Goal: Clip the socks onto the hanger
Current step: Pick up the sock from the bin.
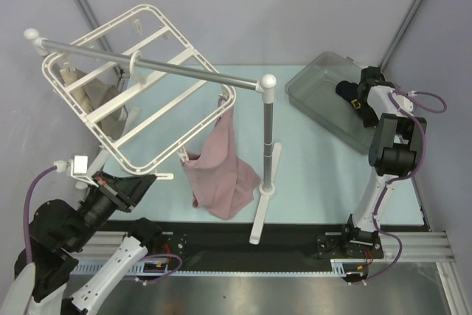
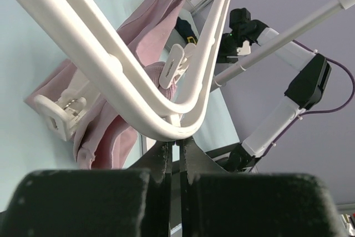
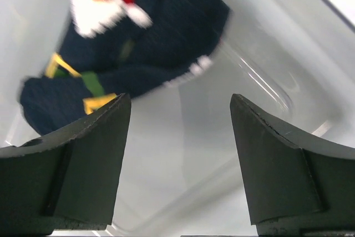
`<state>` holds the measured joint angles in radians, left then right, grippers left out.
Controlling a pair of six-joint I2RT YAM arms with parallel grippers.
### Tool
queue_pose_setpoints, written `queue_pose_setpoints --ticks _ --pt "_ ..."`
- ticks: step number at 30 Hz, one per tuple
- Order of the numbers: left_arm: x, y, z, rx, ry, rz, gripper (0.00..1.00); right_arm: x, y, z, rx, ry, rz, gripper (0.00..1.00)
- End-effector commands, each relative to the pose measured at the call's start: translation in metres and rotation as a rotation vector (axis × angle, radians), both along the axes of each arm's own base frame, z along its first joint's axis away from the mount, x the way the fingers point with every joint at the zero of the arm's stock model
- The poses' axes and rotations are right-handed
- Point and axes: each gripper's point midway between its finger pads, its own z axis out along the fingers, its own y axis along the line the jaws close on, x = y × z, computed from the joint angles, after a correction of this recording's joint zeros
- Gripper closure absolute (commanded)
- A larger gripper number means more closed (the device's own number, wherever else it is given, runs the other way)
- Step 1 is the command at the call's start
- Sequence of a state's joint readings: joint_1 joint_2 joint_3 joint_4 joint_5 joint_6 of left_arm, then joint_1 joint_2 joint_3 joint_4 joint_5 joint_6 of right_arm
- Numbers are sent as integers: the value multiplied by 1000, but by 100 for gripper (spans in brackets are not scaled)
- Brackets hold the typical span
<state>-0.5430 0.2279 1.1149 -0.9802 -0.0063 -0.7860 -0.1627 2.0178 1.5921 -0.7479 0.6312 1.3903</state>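
The white hanger (image 1: 181,138) hangs tilted from the silver rail at the left. My left gripper (image 1: 153,177) meets its near corner. In the left wrist view the hanger's rim (image 2: 105,67) rests at the fingertips, with the left gripper (image 2: 176,144) shut on its edge. The dark navy socks (image 1: 345,90) with a yellow band and red-and-white patch lie in a clear bin at the far right. My right gripper (image 1: 354,99) hovers over them. The right wrist view shows the socks (image 3: 138,43) at the upper left, beyond the right gripper (image 3: 180,101), which is open with nothing between its fingers.
A pink cloth (image 1: 221,171) hangs clipped to the hanger's right corner, and a beige cloth (image 1: 92,94) hangs at its left side. The silver rail stand (image 1: 267,138) rises mid-table. The clear bin (image 1: 310,86) holds the socks. Free clips (image 2: 172,67) sit on the frame's edge.
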Motion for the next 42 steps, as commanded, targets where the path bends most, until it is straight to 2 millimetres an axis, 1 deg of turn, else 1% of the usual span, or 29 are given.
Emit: queue_pose_setpoints --ticks 1,3,4,5,6,7,9,10,13,14,17,19,21,23,25,26,30,31,32,33,35,37,38,39,40,42 --pt "5 -7 -17 54 87 -22 100 27 -32 29 -159 -70 -16 23" --pt "5 -6 -18 55 87 -17 100 37 -38 36 -193 -94 -8 23" --pt "4 -5 -18 48 84 -14 100 39 -40 34 -210 -80 4 23" --pt "4 -5 -19 45 84 -12 100 43 -43 37 -222 -97 2 23" --pt "4 -5 -20 43 84 -12 100 44 -45 35 -223 -93 -1 23" --pt "3 -4 -20 40 82 -13 100 50 -47 34 -220 -98 -5 23" --pt "2 -4 -22 41 86 -11 100 53 -52 28 -198 -90 -14 23" --pt "1 -3 -21 41 80 -12 100 58 -52 22 -183 -88 -13 23" --pt "0 -2 -17 30 61 -12 100 64 -55 20 -192 -100 -17 24" --pt "-1 -2 -17 29 60 -12 100 70 -56 20 -198 -115 -13 24" --pt "-1 -2 -19 35 71 -13 100 76 -62 15 -210 -103 -3 24" --pt "0 -2 -19 34 69 -12 100 77 -67 11 -211 -96 -11 25" --pt "1 -3 -19 32 67 -15 100 83 -69 8 -222 -101 0 25" --pt "1 -5 -21 31 75 -19 100 87 -72 8 -239 -101 8 25" --pt "2 -7 -26 33 92 -27 100 92 -74 2 -239 -94 18 26" --pt "2 -7 -28 37 96 -25 100 89 -75 -1 -234 -75 13 26" --pt "2 -5 -28 40 94 -14 100 90 -79 -10 -231 -55 5 29" --pt "2 -5 -28 43 96 -15 100 90 -79 -13 -230 -50 7 31" --pt "2 -5 -29 46 98 -15 100 91 -80 -13 -233 -46 13 39" --pt "2 -5 -29 45 100 -15 100 91 -80 -15 -232 -43 14 41" --pt "2 -4 -30 45 97 -14 100 89 -79 -23 -218 -29 20 51" --pt "1 -4 -29 39 97 -15 100 90 -79 -25 -205 -31 23 55" --pt "1 -5 -29 39 97 -16 100 90 -79 -27 -205 -29 24 59" --pt "0 -4 -29 41 96 -17 100 90 -81 -28 -205 -25 26 64" --pt "0 -4 -31 44 104 -15 100 91 -80 -28 -196 -23 37 76" --pt "-1 -2 -31 43 102 -10 100 92 -80 -20 -206 -21 55 84"
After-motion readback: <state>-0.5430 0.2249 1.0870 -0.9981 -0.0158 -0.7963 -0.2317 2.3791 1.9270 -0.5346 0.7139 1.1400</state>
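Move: The sock lies in the bin about 10 cm ahead of the open right gripper, 4 cm to its right and some 6 cm below. Its Santa head is roughly 8 cm ahead, 8 cm right and 5 cm lower than the gripper. The bin's middle is about 10 cm ahead, 2 cm left and 6 cm down. From the left gripper the sock is some 44 cm ahead, 68 cm right and 32 cm below. Carry the open right gripper forward and right over the bin to the sock's Santa head, about 11 cm in all, rising slightly at first and tipping the fingers some 10 degrees flatter towards the right. Then sink about 5 cm and close the fingers most of the way on the beard. Keep the hanger in the left gripper, easing it down barely 1.5 cm. ##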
